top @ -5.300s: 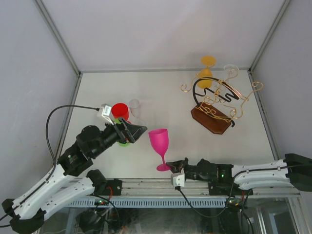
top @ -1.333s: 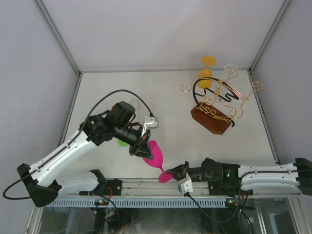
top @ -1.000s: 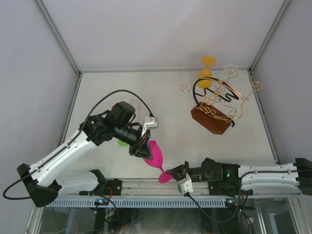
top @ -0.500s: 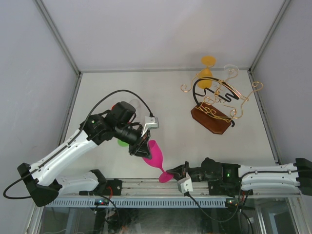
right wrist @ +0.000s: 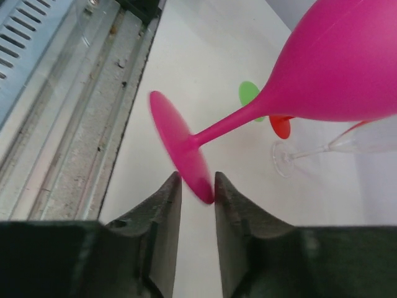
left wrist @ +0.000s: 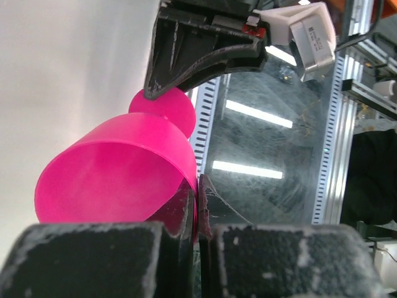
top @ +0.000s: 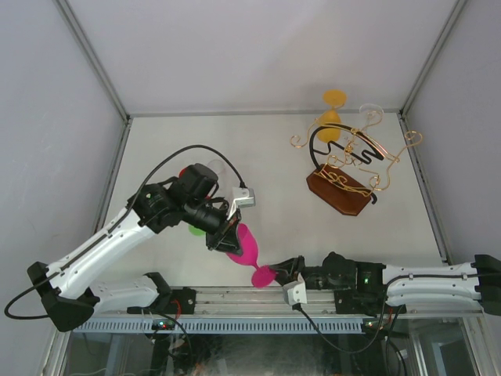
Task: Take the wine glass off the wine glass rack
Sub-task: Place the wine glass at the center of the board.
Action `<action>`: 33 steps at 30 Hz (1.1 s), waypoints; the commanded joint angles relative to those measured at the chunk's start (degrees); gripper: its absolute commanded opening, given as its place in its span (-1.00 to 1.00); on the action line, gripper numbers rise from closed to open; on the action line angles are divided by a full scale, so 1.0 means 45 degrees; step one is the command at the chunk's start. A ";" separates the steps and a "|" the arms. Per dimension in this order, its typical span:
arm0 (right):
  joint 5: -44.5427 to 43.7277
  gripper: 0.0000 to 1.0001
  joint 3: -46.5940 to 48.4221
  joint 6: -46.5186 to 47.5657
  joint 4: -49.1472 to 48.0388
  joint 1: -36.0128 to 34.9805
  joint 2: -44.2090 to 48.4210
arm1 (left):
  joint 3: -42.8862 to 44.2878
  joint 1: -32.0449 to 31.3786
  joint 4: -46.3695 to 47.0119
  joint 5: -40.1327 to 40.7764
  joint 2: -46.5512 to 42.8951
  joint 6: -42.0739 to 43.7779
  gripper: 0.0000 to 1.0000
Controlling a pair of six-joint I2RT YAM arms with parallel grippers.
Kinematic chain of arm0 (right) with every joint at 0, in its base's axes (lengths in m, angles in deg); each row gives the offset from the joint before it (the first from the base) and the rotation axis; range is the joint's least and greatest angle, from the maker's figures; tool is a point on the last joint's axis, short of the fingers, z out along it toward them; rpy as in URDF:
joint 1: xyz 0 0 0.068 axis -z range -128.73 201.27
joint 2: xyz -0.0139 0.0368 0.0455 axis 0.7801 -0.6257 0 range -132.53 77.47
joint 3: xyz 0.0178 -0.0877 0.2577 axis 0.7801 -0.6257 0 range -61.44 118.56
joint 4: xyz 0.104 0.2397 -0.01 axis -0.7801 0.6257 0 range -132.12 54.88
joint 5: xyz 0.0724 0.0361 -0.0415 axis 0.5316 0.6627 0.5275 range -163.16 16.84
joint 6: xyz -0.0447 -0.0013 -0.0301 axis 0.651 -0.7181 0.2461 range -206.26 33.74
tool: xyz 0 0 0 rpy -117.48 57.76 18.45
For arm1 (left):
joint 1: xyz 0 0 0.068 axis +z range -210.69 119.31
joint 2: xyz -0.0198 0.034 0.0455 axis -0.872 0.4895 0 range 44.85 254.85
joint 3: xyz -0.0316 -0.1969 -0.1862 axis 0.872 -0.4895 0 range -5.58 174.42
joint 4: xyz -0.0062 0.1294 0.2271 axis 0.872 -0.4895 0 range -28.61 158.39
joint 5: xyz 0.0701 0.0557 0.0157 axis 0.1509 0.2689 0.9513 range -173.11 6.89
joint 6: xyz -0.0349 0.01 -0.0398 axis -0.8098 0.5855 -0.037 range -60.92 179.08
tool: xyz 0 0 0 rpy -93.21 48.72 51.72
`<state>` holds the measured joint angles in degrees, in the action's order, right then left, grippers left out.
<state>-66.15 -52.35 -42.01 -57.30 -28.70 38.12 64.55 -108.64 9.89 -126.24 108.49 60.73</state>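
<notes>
A pink wine glass (top: 244, 247) hangs tilted above the table's near edge, well away from the wine glass rack (top: 338, 192), which stands at the back right with its dark wooden base, black arch and gold wire arms. My left gripper (top: 225, 239) is shut on the rim of the bowl (left wrist: 118, 167), one finger inside and one outside. My right gripper (top: 283, 272) lies low by the glass's foot (right wrist: 180, 155). Its jaws stand slightly open, with the edge of the foot between the fingertips (right wrist: 167, 186). An orange glass (top: 333, 110) and a clear one (top: 369, 110) hang at the rack's far side.
A green glass (top: 196, 230) stands behind my left arm. The right wrist view shows its foot (right wrist: 250, 93), a red foot (right wrist: 280, 126) and a clear glass (right wrist: 310, 150) standing on the table. A metal rail (top: 258, 301) runs along the near edge.
My right gripper's jaws have parted from the foot of the pink glass. The glass has swung slightly left and up in my left gripper's hold.
</notes>
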 commanded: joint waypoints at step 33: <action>-0.1588 0.17 -0.0775 -0.0730 -0.1109 -0.0277 0.6275 | 0.2071 -0.0603 0.0927 1.1147 0.3945 -0.4170 -1.00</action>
<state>-74.35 -55.09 -43.95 -60.19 -29.75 64.65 71.28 -111.17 11.02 -78.73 125.58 43.92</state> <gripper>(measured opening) 0.574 0.017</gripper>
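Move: Some 12 cm ahead of the left hand and about 24 cm below is the bare patch of board where the pink glass, gripped at its bowl, is headed. From that patch the green glass stands 11 cm to the left and 1 cm farther out, the clear one 10 cm farther out and 3 cm left. At the right fingertips, already parting, is the pink foot; the glass's middle is roughly 8 cm left, 1 cm ahead and 6 cm higher. Carrying the pink glass forward about 13 cm, the left hand keeps its pinch on the bowl and turns counter-clockwise until its fingers point steeply down, sinking some 7 cm, mostly in the second half, towards the board beside the green glass. The right fingers open wider and leave the foot, edging forward 3 cm before that hand rises about 11 cm and draws off to the right. ##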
